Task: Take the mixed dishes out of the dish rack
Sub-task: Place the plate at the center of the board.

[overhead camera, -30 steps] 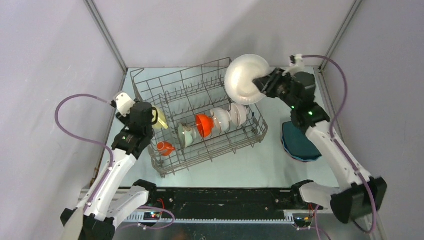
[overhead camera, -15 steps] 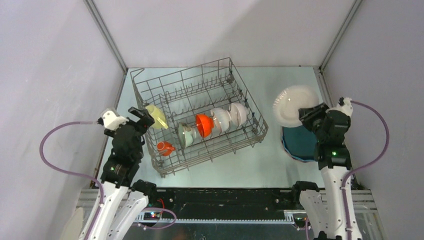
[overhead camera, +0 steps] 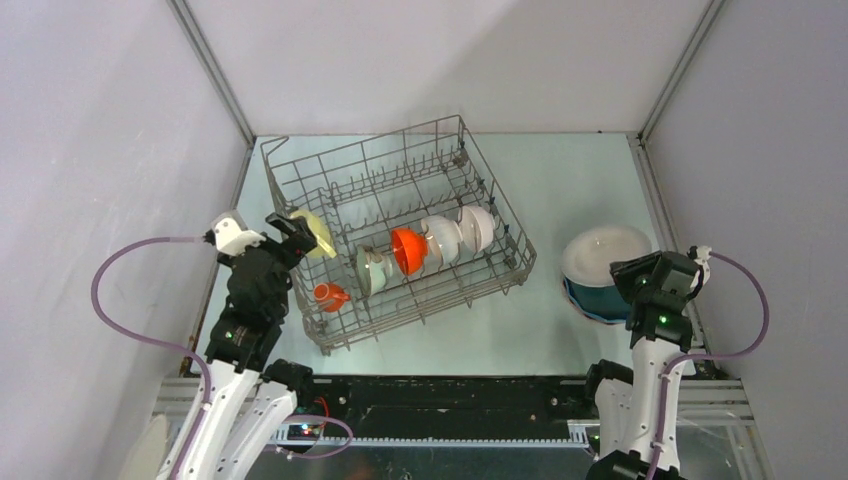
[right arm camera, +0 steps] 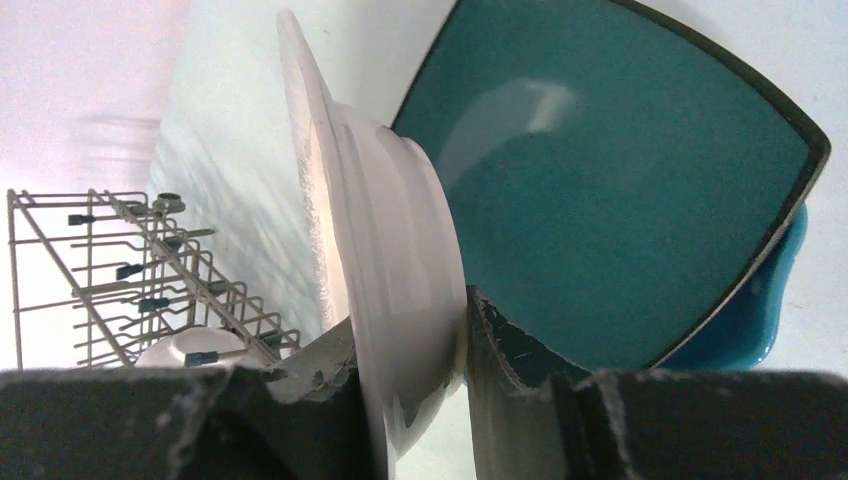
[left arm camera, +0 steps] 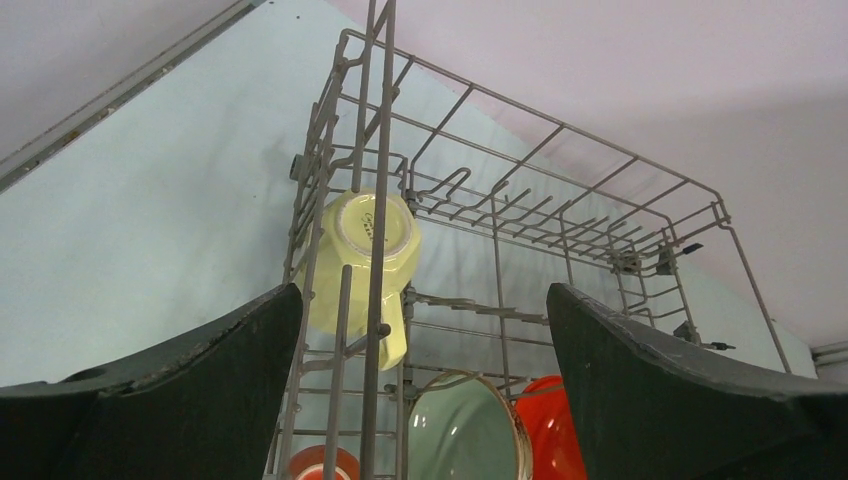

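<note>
The grey wire dish rack (overhead camera: pixel 300 165) sits mid-table and holds a pale yellow cup (overhead camera: pixel 318 234), a small orange mug (overhead camera: pixel 327 295), a pale green bowl (overhead camera: pixel 371 272), an orange bowl (overhead camera: pixel 407 250) and white bowls (overhead camera: pixel 458 231). My left gripper (overhead camera: pixel 288 226) is open at the rack's left side, its jaws either side of the rack wall, with the yellow cup (left arm camera: pixel 362 252) just ahead. My right gripper (overhead camera: pixel 628 276) is shut on the rim of a white plate (overhead camera: pixel 605 250), held just over a stack of blue plates (overhead camera: pixel 598 298). In the right wrist view the white plate (right arm camera: pixel 385 250) stands tilted beside a teal plate (right arm camera: pixel 610 180).
The pale blue table (overhead camera: pixel 560 170) is walled in by grey panels on three sides. The arm bases and a black rail (overhead camera: pixel 440 395) run along the near edge. The blue plates lie close to the right wall.
My right arm carried the white plate from above the rack's far corner down and right onto the blue stack. My left gripper drew back from the yellow cup, then edged closer again.
</note>
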### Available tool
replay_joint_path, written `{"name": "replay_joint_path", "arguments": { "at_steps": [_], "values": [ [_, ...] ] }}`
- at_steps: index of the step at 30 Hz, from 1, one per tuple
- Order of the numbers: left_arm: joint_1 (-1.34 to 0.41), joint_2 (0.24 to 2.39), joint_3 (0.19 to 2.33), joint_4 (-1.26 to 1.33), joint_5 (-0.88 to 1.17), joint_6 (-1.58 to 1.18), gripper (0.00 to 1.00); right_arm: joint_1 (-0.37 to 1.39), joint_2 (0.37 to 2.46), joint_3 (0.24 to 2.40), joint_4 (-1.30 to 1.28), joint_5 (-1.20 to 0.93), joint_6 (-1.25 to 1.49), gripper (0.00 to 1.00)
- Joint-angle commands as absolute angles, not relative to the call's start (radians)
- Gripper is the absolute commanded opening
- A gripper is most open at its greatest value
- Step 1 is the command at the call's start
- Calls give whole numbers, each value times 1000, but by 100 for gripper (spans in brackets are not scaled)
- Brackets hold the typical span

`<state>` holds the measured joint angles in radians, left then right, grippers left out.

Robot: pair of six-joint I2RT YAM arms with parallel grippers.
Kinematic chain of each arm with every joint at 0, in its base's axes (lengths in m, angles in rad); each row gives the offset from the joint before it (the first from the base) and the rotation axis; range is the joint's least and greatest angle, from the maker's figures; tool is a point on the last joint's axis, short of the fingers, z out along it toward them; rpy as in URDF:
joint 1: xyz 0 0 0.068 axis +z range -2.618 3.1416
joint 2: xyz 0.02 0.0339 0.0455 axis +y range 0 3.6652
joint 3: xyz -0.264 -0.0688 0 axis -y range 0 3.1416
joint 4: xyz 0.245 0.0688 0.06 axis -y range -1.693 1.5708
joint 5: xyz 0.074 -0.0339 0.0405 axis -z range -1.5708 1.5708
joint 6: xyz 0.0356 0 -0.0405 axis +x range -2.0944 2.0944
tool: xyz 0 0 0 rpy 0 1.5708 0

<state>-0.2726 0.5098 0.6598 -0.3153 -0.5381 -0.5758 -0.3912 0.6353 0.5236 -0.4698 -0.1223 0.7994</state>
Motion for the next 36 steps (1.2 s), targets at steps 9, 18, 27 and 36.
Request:
{"name": "replay_joint_path", "arguments": {
  "at_steps": [9,18,27,36],
  "values": [
    [-268,525,660,-269,-512,-569,100,-492,593,438,-294,-177,887,4],
    [-268,510,650,-252,-489,-562,100,-498,647,379,-235,-181,889,17],
    [-268,507,652,-254,-479,-560,100,-499,636,362,-255,-158,866,44],
    [-269,494,653,-265,-477,-564,100,-499,557,363,-318,-105,843,76]
  ]
}}
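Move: The white plate, its near-right rim already pinched in the right hand, has its middle about 5 cm ahead and 5 cm left of that hand. It is bound for the dark green board on the plate stack, roughly 3 cm ahead, 2 cm left and 8 cm below. The pink-white bowl in the rack stands some 12 cm ahead and 32 cm left, the white bowl about 10 ahead and 40 left. From the idle left hand the board lies some 63 cm right, about level, 20 cm lower. The white plate, still held by its near-right rim, is lowered about 5 cm onto the dark green board by the right hand, which drifts a centimetre or two right and turns slightly clockwise. At the bottom the fingers open to about two thirds and let go of the rim, and the hand eases up a little over a centimetre, still straddling the edge. ##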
